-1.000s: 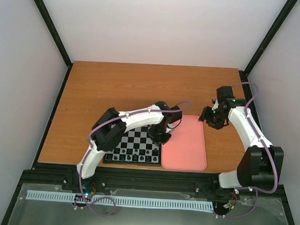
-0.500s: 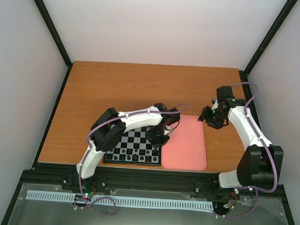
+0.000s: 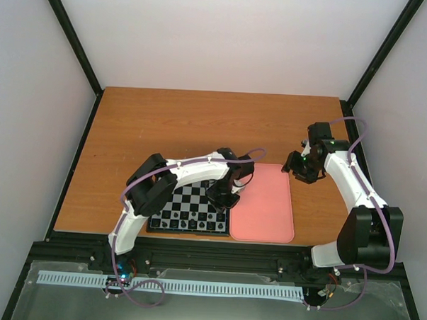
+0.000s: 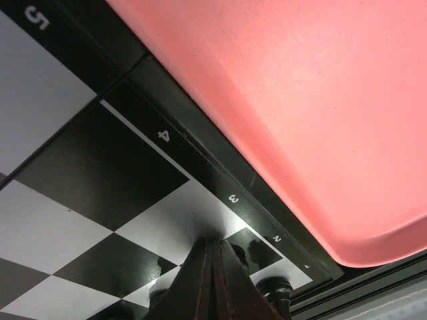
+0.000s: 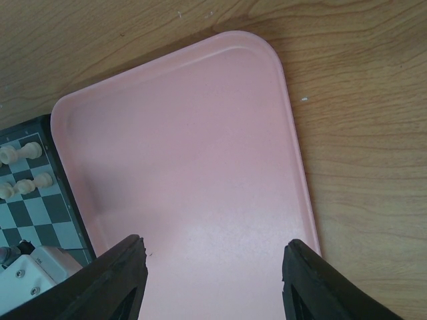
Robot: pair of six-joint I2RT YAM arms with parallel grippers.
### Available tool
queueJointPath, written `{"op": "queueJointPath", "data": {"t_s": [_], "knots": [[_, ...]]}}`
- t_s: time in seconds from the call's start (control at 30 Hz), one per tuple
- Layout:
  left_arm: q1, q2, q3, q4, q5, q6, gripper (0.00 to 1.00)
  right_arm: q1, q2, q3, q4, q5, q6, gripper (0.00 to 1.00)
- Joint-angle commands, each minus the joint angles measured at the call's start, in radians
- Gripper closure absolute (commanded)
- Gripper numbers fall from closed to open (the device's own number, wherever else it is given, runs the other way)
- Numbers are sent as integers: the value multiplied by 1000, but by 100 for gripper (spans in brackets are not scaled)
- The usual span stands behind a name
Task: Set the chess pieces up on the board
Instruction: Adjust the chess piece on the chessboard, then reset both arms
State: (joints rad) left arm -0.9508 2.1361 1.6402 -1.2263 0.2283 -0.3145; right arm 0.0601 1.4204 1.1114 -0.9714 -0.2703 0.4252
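The board, black and pale grey checks with a black rim, lies near the table's front edge. Tiny black chess pieces stand in its near rows. My left gripper is shut with nothing between the fingers, low over the board's right edge. In the left wrist view its tips rest at a pale square by the rim's "3", and a black piece stands just beside them. My right gripper hangs open over the pink tray's far right corner, empty.
The pink tray lies against the board's right side and its floor holds nothing. Cream-white pieces stand on the board's far rows. Bare wooden table stretches behind both.
My left gripper has shifted slightly toward the table's front over the board's right edge, still shut. The right arm has not moved.
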Motion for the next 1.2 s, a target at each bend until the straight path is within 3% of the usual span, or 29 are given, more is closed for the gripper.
{"op": "queueJointPath", "data": {"t_s": [0.0, 0.2, 0.27, 0.4, 0.47, 0.6, 0.63, 0.67, 0.7, 0.73, 0.9, 1.17], "knots": [[6, -13, 27, 15, -6, -8, 97, -11, 0, -2, 10, 3, -13, 44], [11, -6, 103, -18, -51, -1, 83, -11, -4, 12, 7, 6, -15, 43], [17, -2, 126, -26, -52, 13, 79, -10, -11, 16, 8, 11, -18, 38], [29, 8, 186, -55, -82, 43, 70, -10, -17, 37, -1, 35, -23, 21], [40, 7, 225, -76, -96, 54, 68, -9, -12, 49, -12, 41, -26, 3], [57, -16, 343, -143, -133, 68, 63, -10, -13, 68, -18, 55, -17, 0], [61, -26, 394, -162, -147, 71, 52, -10, -8, 73, -22, 57, -14, 0], [67, -40, 432, -183, -159, 73, 33, -10, -4, 79, -23, 57, -13, 0], [75, -53, 472, -207, -172, 75, 7, -10, 4, 84, -27, 57, -12, 0], [86, -75, 504, -226, -186, 76, 1, -9, 13, 93, -30, 55, -12, 0], [226, -257, 493, -236, -242, 28, 0, 1, 77, 138, -51, 46, -16, 0], [560, -727, 151, -32, -448, -132, 0, 126, 147, 244, -86, 124, -7, 0]]}}
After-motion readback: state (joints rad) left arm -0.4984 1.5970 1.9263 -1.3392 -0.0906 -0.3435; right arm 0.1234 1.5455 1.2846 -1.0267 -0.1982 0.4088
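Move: Right beside the left hand's shut fingertips stands the black pawn at the right end of its row, about 1 cm back, 1 cm to the right and 1 cm lower. The black corner piece is some 4 cm farther back than that pawn, and the next pawn 3 cm to its left; the pink tray's middle lies about 14 cm right and 4 cm ahead of the hand. From the right hand that pawn is roughly 26 cm left, 13 cm back and 11 cm below. Leaving the black pawn, the left hand eases forward and up off the board, then climbs fast and sweeps left above its far side, ending some 27 cm higher, 15 cm farther out and 16 cm left. Its shut fingers open wide as the hand tips up and turns counter-clockwise. The right hand drifts about 3 cm forward and opens fully. ##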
